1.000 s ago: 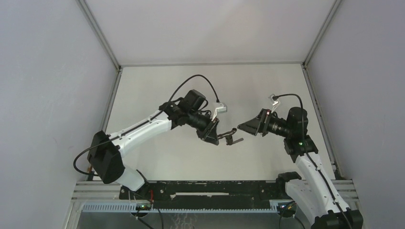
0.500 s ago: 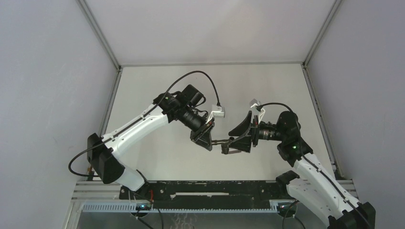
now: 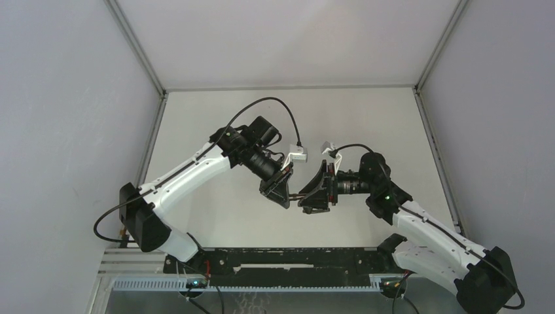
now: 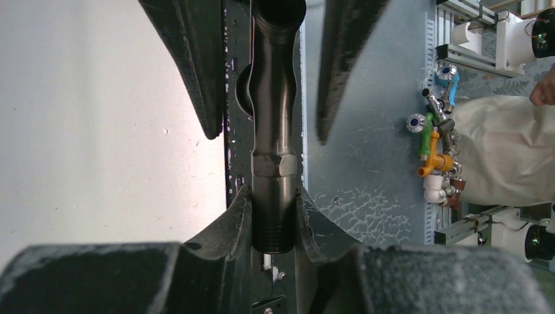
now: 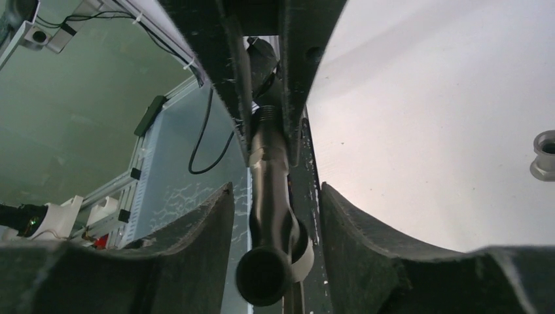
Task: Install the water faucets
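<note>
My left gripper [image 3: 283, 191] is shut on the threaded end of the faucet stem [image 3: 300, 194], a dark slim metal tap part held above the table and pointing right. In the left wrist view the stem [image 4: 273, 131] is clamped between my fingers [image 4: 235, 222]. My right gripper [image 3: 313, 196] is open, its jaws on either side of the stem's free end without touching it. In the right wrist view the stem [image 5: 269, 196] runs between my fingers [image 5: 196, 248]. The short stubby fitting [image 5: 543, 155] lies on the white table at the right edge of the right wrist view.
A black rail [image 3: 294, 258] runs along the table's near edge between the arm bases. Grey walls [image 3: 72, 131] close in the white table on the left, right and back. Beyond the near edge is a rack with coloured valves [image 4: 433, 144].
My right arm has swung left toward the left gripper, and its open jaws now straddle the stem's free end. The left gripper kept hold of the stem and rose slightly.
</note>
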Controlling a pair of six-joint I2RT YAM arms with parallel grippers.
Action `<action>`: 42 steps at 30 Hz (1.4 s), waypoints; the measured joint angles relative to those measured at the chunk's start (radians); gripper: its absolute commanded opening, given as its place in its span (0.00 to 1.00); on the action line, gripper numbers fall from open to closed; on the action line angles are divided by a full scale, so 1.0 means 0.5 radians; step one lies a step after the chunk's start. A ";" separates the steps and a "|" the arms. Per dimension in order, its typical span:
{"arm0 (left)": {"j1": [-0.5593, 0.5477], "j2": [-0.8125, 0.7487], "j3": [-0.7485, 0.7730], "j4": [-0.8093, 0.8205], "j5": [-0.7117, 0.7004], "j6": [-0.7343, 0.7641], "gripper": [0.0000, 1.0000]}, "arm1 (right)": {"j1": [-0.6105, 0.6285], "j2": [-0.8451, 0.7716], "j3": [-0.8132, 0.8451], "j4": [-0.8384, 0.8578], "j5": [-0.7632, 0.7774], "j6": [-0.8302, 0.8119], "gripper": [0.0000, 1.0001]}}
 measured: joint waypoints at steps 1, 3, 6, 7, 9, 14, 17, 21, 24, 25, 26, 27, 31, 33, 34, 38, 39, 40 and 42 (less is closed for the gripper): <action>0.000 0.000 0.000 0.000 0.007 0.003 0.00 | 0.001 0.017 -0.001 0.015 0.008 0.000 0.53; 0.000 0.000 0.000 0.000 0.011 0.003 0.00 | 0.006 0.050 -0.002 0.046 0.011 0.007 0.51; 0.000 0.000 0.000 -0.002 0.020 0.003 0.00 | 0.024 0.089 -0.002 0.082 0.007 0.009 0.45; 0.000 0.000 0.000 -0.003 0.020 0.003 0.00 | 0.034 0.097 -0.002 0.094 0.005 0.008 0.41; 0.002 0.000 0.000 -0.009 0.019 0.002 0.00 | 0.052 0.106 -0.002 0.118 -0.008 0.007 0.36; 0.003 0.000 0.000 -0.038 0.031 -0.017 0.00 | 0.068 0.108 -0.003 0.150 -0.011 -0.012 0.00; 0.003 0.001 0.001 -0.041 0.035 -0.018 0.00 | 0.069 0.109 -0.003 0.159 -0.022 -0.016 0.00; 0.003 0.005 0.018 -0.056 0.034 -0.020 0.11 | 0.072 0.108 -0.003 0.188 -0.036 -0.011 0.00; 0.002 0.005 0.029 -0.061 0.024 -0.034 0.19 | 0.072 0.101 -0.009 0.212 -0.027 -0.007 0.00; 0.002 0.005 0.029 -0.058 0.024 -0.037 0.19 | 0.072 0.089 -0.022 0.227 -0.018 -0.004 0.00; 0.002 0.005 0.029 -0.053 0.023 -0.044 0.22 | 0.072 0.076 -0.039 0.243 -0.007 0.002 0.00; 0.002 0.005 0.029 -0.044 0.021 -0.049 0.30 | 0.072 0.055 -0.060 0.258 0.005 0.009 0.00; 0.002 0.003 0.029 0.004 0.011 -0.043 0.96 | 0.071 -0.018 -0.106 0.281 0.050 0.031 0.00; 0.021 -0.005 0.031 0.024 -0.013 -0.066 1.00 | 0.063 -0.059 -0.124 0.249 0.097 0.032 0.00; 0.043 -0.019 0.030 0.037 -0.034 -0.085 1.00 | 0.051 -0.085 -0.132 0.223 0.132 0.033 0.00; 0.225 -0.229 -0.042 0.274 -0.206 -0.283 1.00 | 0.000 -0.233 -0.200 0.132 0.409 0.039 0.00; 0.296 -0.323 -0.101 0.387 -0.286 -0.371 1.00 | -0.011 -0.288 -0.231 0.100 0.527 0.046 0.00; 0.375 -0.446 -0.195 0.521 -0.399 -0.489 1.00 | -0.018 -0.345 -0.262 0.062 0.648 0.052 0.00; 0.475 -0.599 -0.333 0.716 -0.592 -0.689 1.00 | -0.021 -0.449 -0.310 -0.030 0.900 0.062 0.00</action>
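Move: The faucet, still gripped by its threaded end in the left fingers, has its middle roughly 5 cm to the right of the left hand, at the same height. From the right hand, whose half-open fingers already straddle the body, that middle is about 2 cm to the left and level. The pipe fitting stands on the table some 4 cm ahead of the right hand, 8 cm to its left and 20 cm below. Right pinches the faucet; left lets go, leaving forward-left about 10 cm; right carries the faucet forward-right about 5 cm. ##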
